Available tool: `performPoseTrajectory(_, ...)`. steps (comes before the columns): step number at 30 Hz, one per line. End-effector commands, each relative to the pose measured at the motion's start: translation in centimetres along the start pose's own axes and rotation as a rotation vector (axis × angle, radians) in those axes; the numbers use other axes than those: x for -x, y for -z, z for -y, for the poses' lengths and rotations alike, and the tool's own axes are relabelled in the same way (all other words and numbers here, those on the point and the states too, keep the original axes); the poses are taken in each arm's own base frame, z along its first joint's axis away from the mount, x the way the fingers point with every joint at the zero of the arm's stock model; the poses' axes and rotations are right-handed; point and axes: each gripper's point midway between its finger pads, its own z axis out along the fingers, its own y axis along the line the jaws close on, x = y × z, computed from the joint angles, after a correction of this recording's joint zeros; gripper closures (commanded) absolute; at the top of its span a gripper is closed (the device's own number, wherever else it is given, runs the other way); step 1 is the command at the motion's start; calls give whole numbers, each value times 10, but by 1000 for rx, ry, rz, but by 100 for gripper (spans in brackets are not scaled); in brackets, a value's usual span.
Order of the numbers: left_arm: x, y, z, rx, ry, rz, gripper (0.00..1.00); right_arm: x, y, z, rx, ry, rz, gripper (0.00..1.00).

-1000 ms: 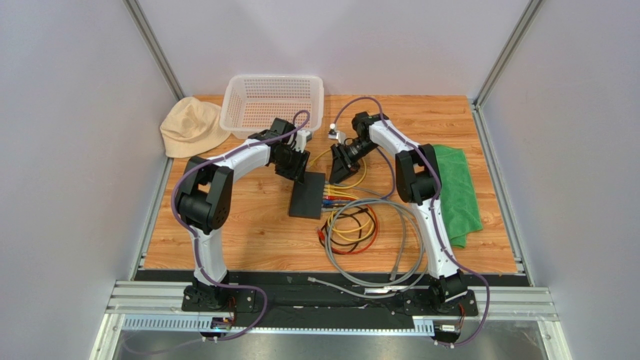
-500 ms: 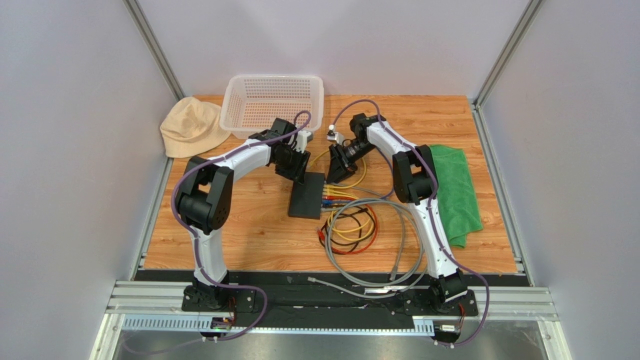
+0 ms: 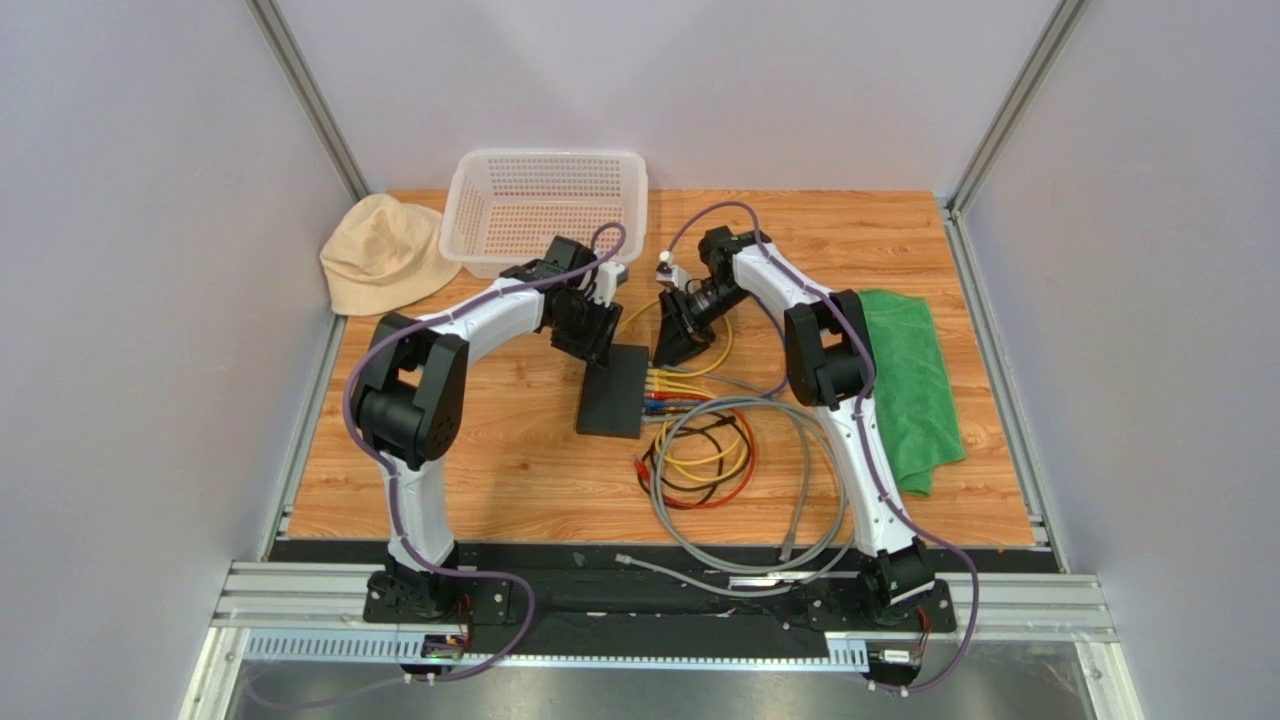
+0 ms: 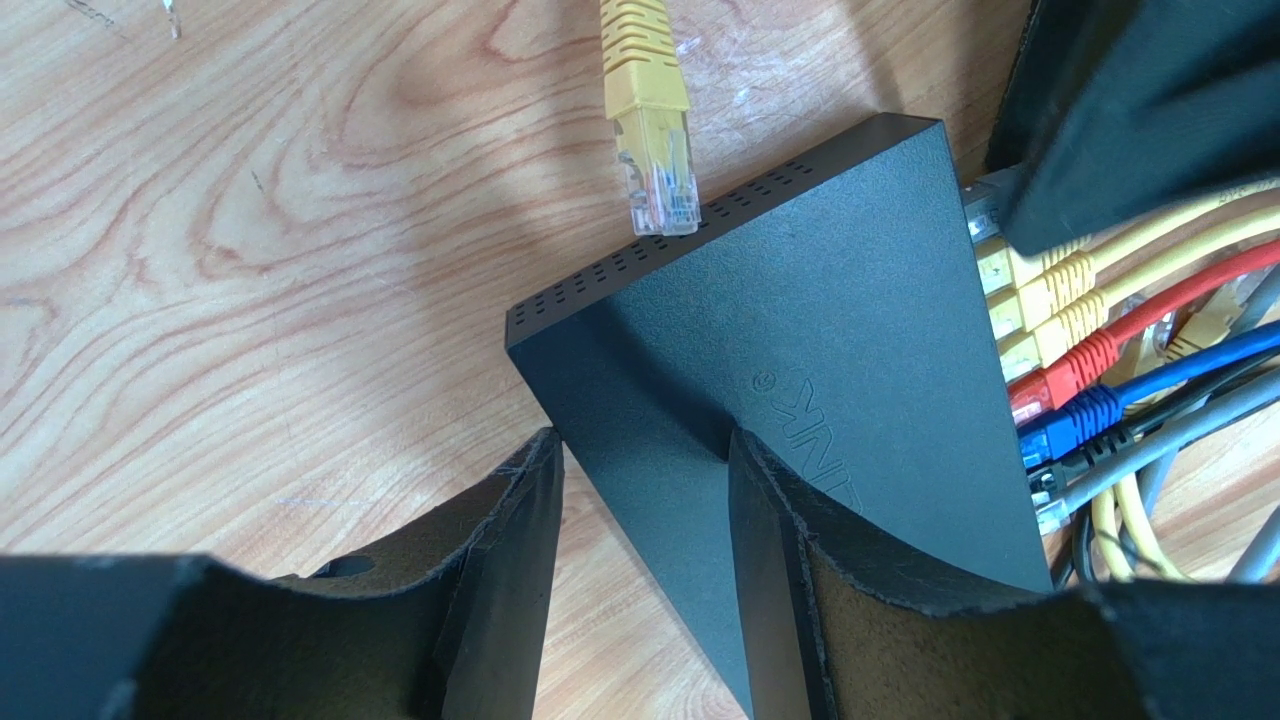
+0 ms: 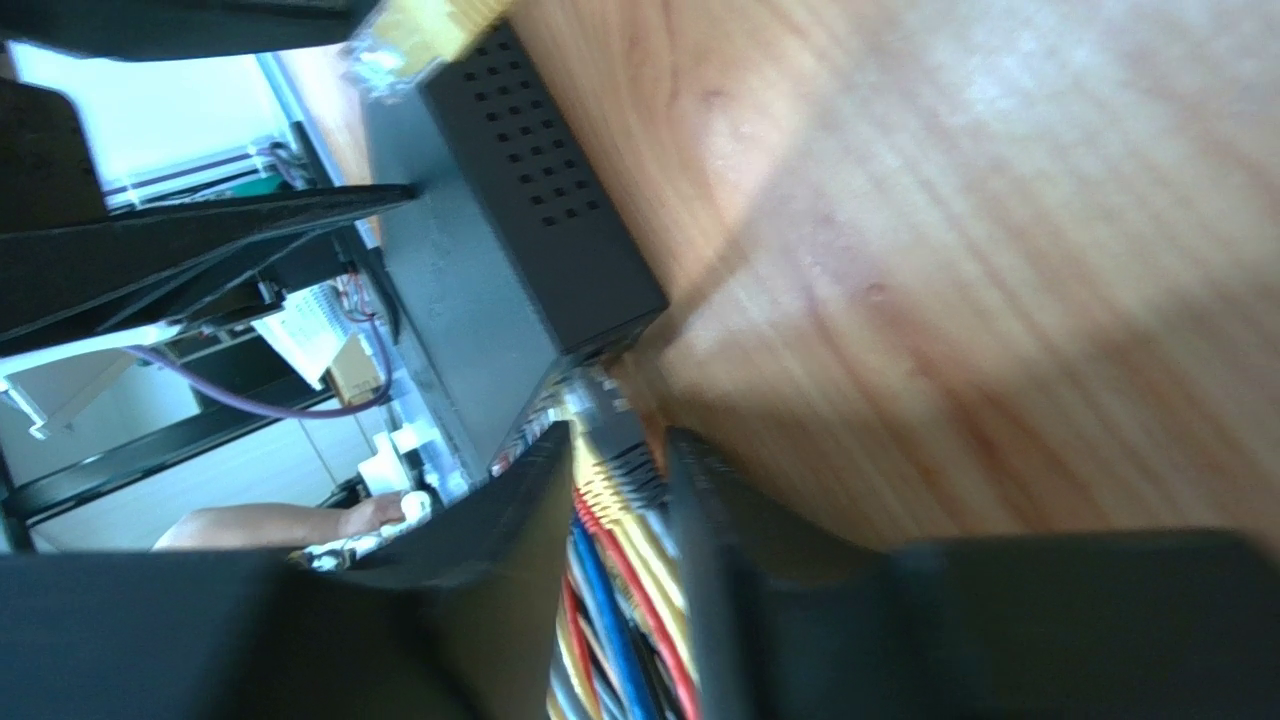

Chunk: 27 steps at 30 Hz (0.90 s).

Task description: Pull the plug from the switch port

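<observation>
The matte-black switch (image 3: pixel 616 390) lies flat mid-table, also in the left wrist view (image 4: pixel 812 345). Yellow, red and blue plugs (image 4: pixel 1052 338) sit in the sockets on its right edge. My left gripper (image 3: pixel 589 339) is open at the switch's far corner. One finger (image 4: pixel 789 578) is over the top face and the other (image 4: pixel 489 578) is over the wood. My right gripper (image 3: pixel 679 342) is partly open, and its fingers (image 5: pixel 519 518) straddle the plugs (image 5: pixel 609 488) at the port edge. That view is blurred. A loose yellow plug (image 4: pixel 649 150) rests against the switch's far edge.
A white basket (image 3: pixel 549 203) and a beige hat (image 3: pixel 383 255) are at the back left. A green cloth (image 3: pixel 917 383) lies at the right. Coils of grey cable (image 3: pixel 751 503) and red and yellow cable (image 3: pixel 699 458) lie in front of the switch.
My right gripper has shifted slightly left toward the switch's port edge. The left arm and the switch have not moved.
</observation>
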Motion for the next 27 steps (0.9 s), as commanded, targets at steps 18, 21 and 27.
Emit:
performPoseTrajectory(18,-22,-12,2,17,-56,-80,48,-39,-6,61,-236,162,-225,100)
performPoseTrajectory(21,-21,-13,2,17,-59,-75,48,-43,0,61,-217,126,-219,100)
performPoseTrajectory(27,-21,-13,2,17,-58,-74,49,-43,5,48,-140,82,-190,100)
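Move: The grey plug, in the switch port nearest the far edge, sits just off the right fingertips, about 1 cm left, 1 cm back and 1 cm below. The nearest yellow plug is some 2 cm back and 1 cm left of that hand, the black switch's middle 5 cm left and 4 cm back, and the loose yellow plug about 6 cm left and 3 cm ahead. From the left hand, which is at the switch, the grey plug lies about 7 cm right, level with it and 1 cm lower. The right fingers shut on the grey plug's boot, then that hand turns some 10 degrees and eases right. ##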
